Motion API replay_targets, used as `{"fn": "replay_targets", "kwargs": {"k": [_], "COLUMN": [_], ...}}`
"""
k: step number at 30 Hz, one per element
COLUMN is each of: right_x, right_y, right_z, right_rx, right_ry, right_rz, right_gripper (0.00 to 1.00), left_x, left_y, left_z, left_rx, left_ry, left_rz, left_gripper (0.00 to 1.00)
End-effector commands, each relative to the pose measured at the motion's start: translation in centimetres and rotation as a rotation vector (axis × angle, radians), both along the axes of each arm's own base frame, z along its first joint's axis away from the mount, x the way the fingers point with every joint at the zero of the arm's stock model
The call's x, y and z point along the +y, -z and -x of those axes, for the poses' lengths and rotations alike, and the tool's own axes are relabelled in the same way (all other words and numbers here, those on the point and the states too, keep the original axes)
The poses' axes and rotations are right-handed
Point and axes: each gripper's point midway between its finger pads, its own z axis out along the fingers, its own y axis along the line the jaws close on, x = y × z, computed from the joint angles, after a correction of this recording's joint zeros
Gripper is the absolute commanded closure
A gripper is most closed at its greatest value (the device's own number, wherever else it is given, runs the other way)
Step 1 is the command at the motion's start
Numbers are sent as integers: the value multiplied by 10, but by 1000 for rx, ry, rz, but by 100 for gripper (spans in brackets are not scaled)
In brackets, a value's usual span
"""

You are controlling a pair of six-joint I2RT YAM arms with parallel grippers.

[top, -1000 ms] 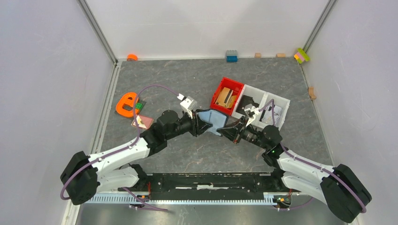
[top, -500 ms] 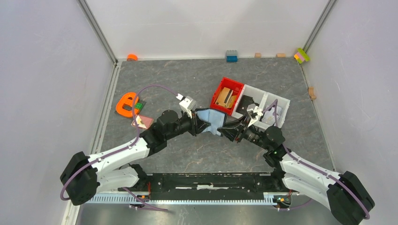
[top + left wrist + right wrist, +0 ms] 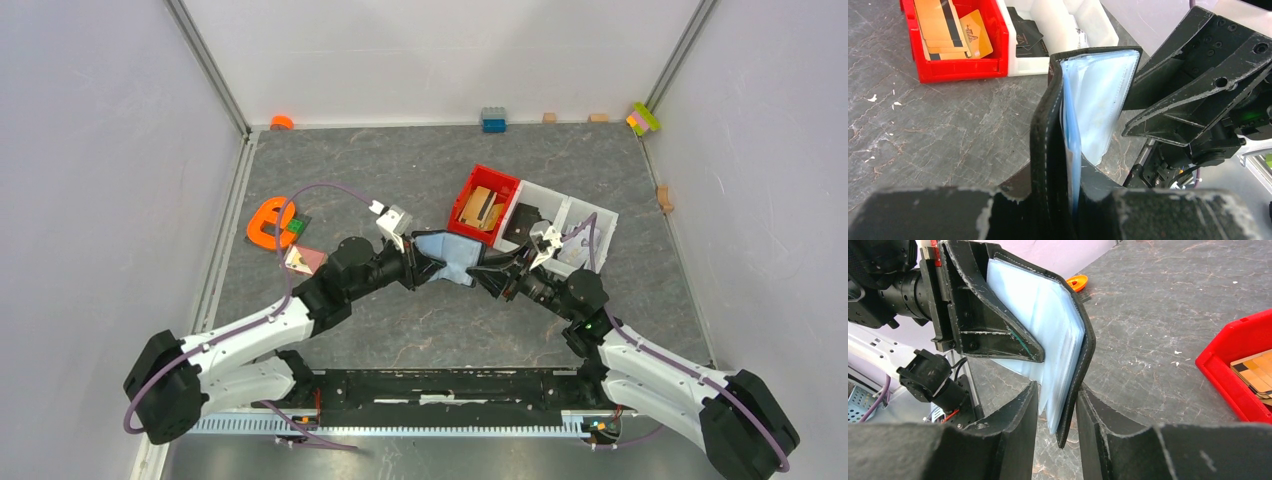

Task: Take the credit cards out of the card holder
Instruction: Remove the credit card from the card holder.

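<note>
The card holder (image 3: pixel 448 256) is a black wallet with pale blue plastic sleeves, held off the table between my two arms. My left gripper (image 3: pixel 418 268) is shut on its near end, clamping black cover and sleeves (image 3: pixel 1098 90) together (image 3: pixel 1068 192). My right gripper (image 3: pixel 490 274) is open and straddles the opposite edge (image 3: pixel 1057 407); the cover (image 3: pixel 1087 355) lies by one finger, with a gap beside the sleeves. No card shows inside the sleeves. One pinkish-copper credit card (image 3: pixel 303 260) lies on the table left of my left arm.
A red bin (image 3: pixel 468 192) with tan striped flat pieces (image 3: pixel 948 27) and a white divided bin (image 3: pixel 592 214) with dark cards (image 3: pixel 1024 34) stand just behind the wallet. An orange U-shaped piece (image 3: pixel 266 222) lies far left. Small blocks (image 3: pixel 493 120) line the back wall.
My right gripper's jaws have spread apart around the wallet's edge. My left gripper has tightened on the wallet, and it has shifted slightly left.
</note>
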Motion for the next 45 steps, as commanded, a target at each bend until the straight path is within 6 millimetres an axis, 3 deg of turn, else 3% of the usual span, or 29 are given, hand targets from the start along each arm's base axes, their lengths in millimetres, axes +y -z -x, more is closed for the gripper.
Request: {"fn": "replay_targets", "kwargs": {"k": [1, 12, 19, 21, 24, 26, 28, 32, 38, 43, 45], "right_x": [-1, 10, 12, 10, 7, 4, 0, -9, -9, -23, -19], "right_y": [-14, -13, -12, -13, -13, -9, 0, 23, 27, 47, 46], "right_z": [-3, 4, 5, 4, 1, -4, -14, -36, -39, -53, -52], "right_rx": [-49, -33, -25, -28, -25, -12, 24, 109, 130, 211, 211], "right_ry": [19, -62, -76, -63, -33, -2, 56, 173, 184, 300, 278], "right_rz": [-18, -21, -24, -27, -26, -16, 18, 122, 131, 193, 194], "right_gripper": [62, 71, 91, 97, 99, 100, 100, 100, 100, 100, 100], "left_x": [3, -2, -3, -3, 7, 25, 46, 55, 48, 47, 41], "left_y": [-26, -32, -32, -31, -21, -6, 3, 8, 13, 11, 8], "left_z": [-2, 4, 5, 4, -11, -28, -43, -48, -49, -45, -42], "left_rx": [-43, -18, -21, -27, -19, 15, 32, 43, 59, 14, 2], "left_ry": [-15, 55, 67, 61, -36, -179, -321, -377, -360, -375, -346], "left_rz": [99, 155, 158, 152, 97, 20, -48, -73, -112, -157, -155], "left_gripper": [98, 98, 97, 84, 50, 37, 30, 26, 26, 27, 27]}}
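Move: The card holder, already held open in the left fingers, has its middle about 3 cm right of the left hand, 2 cm ahead and 2 cm above. From the right hand, whose parted fingers straddle its lower right edge, that middle lies roughly 5 cm left, 3 cm ahead and 2 cm up. The red bin sits some 18 cm ahead of the right hand and 3 cm right; the white tray beside it is about 15 ahead and 14 right, both around 17 cm lower. Sinking a little as its fingers shut, the right hand pinches the card holder's right edge, then carries it down about 7 cm in all and some 4 cm forward, tipping down and turning clockwise. The left hand first stays nearly still, then opens wide, lets go and draws off left and forward by about 6 cm, dropping slightly and turning some 20 degrees counter-clockwise. ##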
